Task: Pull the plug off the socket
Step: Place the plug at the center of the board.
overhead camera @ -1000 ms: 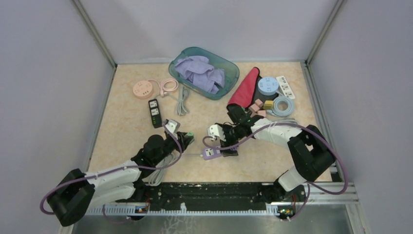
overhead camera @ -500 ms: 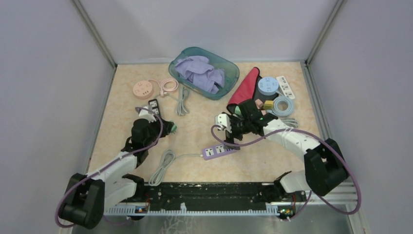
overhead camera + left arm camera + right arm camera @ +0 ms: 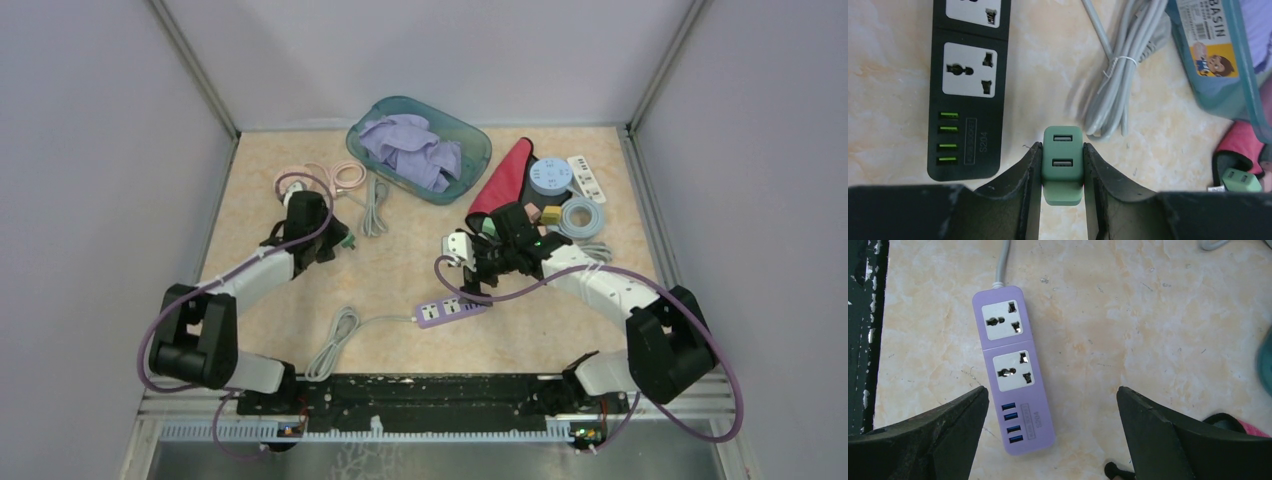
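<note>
A green plug [image 3: 1063, 160] with two USB ports sits clamped between the fingers of my left gripper [image 3: 1062, 145], held just above the table beside a black power strip [image 3: 970, 90]. In the top view the left gripper [image 3: 340, 240] is at the back left, far from the purple socket strip [image 3: 450, 311]. That strip [image 3: 1013, 375] lies flat with both sockets bare. My right gripper [image 3: 1051, 390] hovers over its USB end, jaws wide apart, touching nothing. From above, the right gripper [image 3: 472, 285] is just behind the strip.
A grey cable bundle [image 3: 1120, 75] and a teal basin [image 3: 470, 140] of purple cloth lie beyond the left gripper. A red cloth [image 3: 505, 180], a blue round hub [image 3: 550, 176], a white strip [image 3: 586, 178] and a coiled cable [image 3: 582, 216] crowd the back right. The purple strip's grey cord [image 3: 335, 345] trails front left.
The left arm has swung away to the back left with the green plug in its grip. The right gripper has stayed wide open and lifted off the purple strip.
</note>
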### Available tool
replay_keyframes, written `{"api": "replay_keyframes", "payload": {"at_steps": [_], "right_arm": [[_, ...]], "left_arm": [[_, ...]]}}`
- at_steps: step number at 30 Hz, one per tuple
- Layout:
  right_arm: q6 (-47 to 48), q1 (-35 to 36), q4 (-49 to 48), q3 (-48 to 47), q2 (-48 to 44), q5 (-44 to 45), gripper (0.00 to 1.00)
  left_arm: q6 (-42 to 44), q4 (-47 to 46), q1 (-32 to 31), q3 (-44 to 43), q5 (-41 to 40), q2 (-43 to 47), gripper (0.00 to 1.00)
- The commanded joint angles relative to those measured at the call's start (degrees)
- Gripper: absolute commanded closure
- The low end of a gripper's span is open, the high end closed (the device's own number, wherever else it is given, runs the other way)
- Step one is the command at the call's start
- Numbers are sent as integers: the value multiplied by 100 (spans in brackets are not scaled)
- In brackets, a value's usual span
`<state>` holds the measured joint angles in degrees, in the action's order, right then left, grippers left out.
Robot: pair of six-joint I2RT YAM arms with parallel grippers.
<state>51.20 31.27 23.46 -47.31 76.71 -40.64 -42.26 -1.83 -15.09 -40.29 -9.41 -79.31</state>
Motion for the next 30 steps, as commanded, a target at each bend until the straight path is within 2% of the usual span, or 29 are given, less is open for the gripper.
{"api": "replay_keyframes", "payload": {"at_steps": [1,5,8,15,21,30], "right_arm": [[39,-42,-139,-24,-182,-181,1],[48,-45,-132,-15,-185,-156,1],[47,-50,-135,-15,-188,-154,1],[48,-50,-135,-23,-207,-172,1],[23,-108,-129,-24,-273,-230,1],[-11,-266,-114,-41,-420,-384,1]], "left_arm": [[-120,592,113,-477,-170,-418,63],[-133,688,193,-696,-164,-675,53],[-202,859,251,-832,-224,-770,40],[-238,1379,279,-1118,-95,-674,33],[-256,1346,279,-833,195,33,29],[-224,884,282,-97,846,1656,20]]}}
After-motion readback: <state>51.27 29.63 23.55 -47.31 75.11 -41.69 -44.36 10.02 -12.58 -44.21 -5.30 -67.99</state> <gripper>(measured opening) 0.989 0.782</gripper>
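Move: The left hand still holds the green plug, and its place on the open tabletop is almost right under it, some 4 cm below and about 1 cm ahead and 1 cm to the left. The black power strip's middle lies about 7 cm left and 2 cm ahead of this hand, the tied grey cable about 5 cm right and 7 cm ahead, both at table level. From the idle right hand the plug is roughly 29 cm left, 10 cm ahead and 2 cm lower. Down first, some 2 cm with a slight reach forward and to the left, the left hand sets the green plug onto the bare table between the black power strip and the grey cable, tipping slightly further down as its fingers spread and let go. Then it lifts clear by about 8 cm, drawing back some 3 cm with the fingers still widening. ##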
